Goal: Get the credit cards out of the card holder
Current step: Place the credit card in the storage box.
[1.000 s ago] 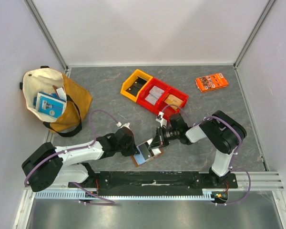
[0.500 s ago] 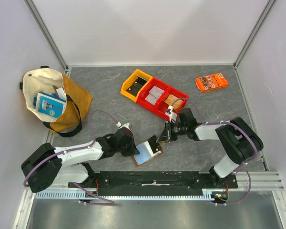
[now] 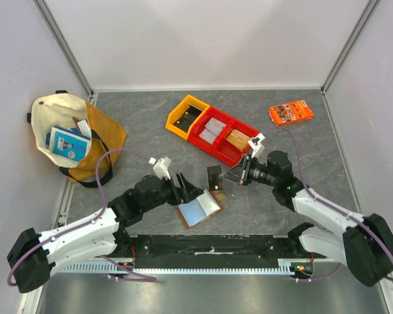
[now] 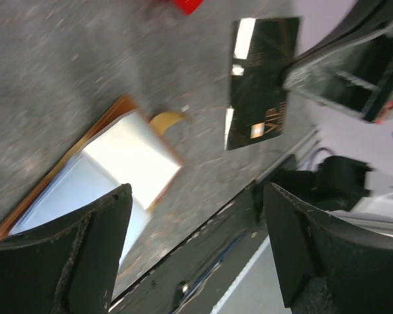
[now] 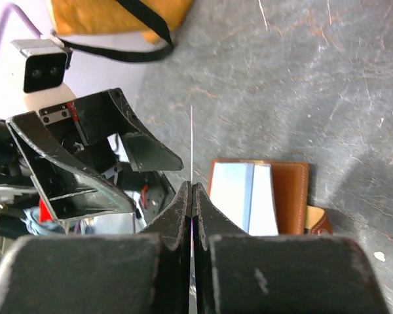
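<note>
The brown card holder (image 3: 213,210) lies open on the mat, with its pale blue and white inner sleeves showing. My right gripper (image 3: 225,177) is shut on a dark credit card (image 3: 214,176), held upright above the mat just beyond the holder. In the right wrist view that card (image 5: 192,147) shows edge-on between the shut fingertips of the right gripper (image 5: 193,191), the card holder (image 5: 291,196) to its right. My left gripper (image 3: 190,190) hangs open just left of the holder. The left wrist view shows the left gripper (image 4: 196,252) empty, the card holder (image 4: 101,124) and the dark card (image 4: 259,82).
A cream and mustard tote bag (image 3: 78,134) with a blue packet sits at the far left. A yellow bin (image 3: 187,112) and red bins (image 3: 221,136) stand behind the grippers. An orange printed packet (image 3: 291,112) lies at the back right.
The left gripper has let go of the card holder, opened and lifted back. The right gripper has drawn a dark card out of the holder and moved up and right with it.
</note>
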Controlling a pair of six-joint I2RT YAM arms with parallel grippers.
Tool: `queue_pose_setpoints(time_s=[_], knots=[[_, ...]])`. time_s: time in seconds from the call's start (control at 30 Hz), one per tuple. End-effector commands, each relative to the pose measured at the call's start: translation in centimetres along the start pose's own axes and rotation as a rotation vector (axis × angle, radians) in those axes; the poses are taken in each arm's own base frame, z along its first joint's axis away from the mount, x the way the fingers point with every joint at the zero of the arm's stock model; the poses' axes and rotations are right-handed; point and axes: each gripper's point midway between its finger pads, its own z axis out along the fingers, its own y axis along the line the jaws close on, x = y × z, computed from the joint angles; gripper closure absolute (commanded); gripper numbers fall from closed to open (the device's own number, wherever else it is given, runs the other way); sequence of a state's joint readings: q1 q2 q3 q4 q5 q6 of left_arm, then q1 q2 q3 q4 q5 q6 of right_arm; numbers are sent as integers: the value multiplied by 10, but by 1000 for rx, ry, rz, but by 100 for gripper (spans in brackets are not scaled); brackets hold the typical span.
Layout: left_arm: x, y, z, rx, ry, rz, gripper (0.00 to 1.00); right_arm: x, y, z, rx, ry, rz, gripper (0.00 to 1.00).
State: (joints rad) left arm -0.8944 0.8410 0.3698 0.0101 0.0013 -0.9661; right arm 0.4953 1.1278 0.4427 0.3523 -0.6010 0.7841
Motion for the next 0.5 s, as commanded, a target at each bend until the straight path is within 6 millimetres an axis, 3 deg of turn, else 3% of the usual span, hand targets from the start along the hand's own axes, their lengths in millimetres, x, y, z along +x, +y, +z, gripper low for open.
queue_pose_setpoints(time_s=[0.0,0.13,0.47], knots=[[-37,-60,-13,272,-166,27,12,-33,32,-14,-93,-207,89,100],[-44,-89,-20,409,-194,49,12,-44,51,-31,-182,-326,131,100],[-48,-120,-6,543,-197,47,19,-42,79,-43,-312,-392,166,100]])
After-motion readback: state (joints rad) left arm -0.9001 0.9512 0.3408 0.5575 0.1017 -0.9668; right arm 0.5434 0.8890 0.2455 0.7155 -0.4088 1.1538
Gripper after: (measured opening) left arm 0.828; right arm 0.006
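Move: The black card, pinched in my right fingers, is about 7 cm to the right, 5 cm ahead and 2 cm above my open left hand. The open card holder lies roughly 3 cm back and 4 cm to the right of that hand, 11 cm below; the storage box's nearest red bin is some 18 cm ahead, 16 cm right. From my right hand point, the card's middle is about 3 cm left and 1 cm lower. I bring both hands up off the card holder and closer together. My left hand, fingers staying wide open, climbs about 8 cm while swinging right towards the held card, its fingertips tilting up towards level. My right hand keeps its pinch on the card and lifts it some 7 cm, easing slightly back and rolling its fingers up by about 20 degrees. ##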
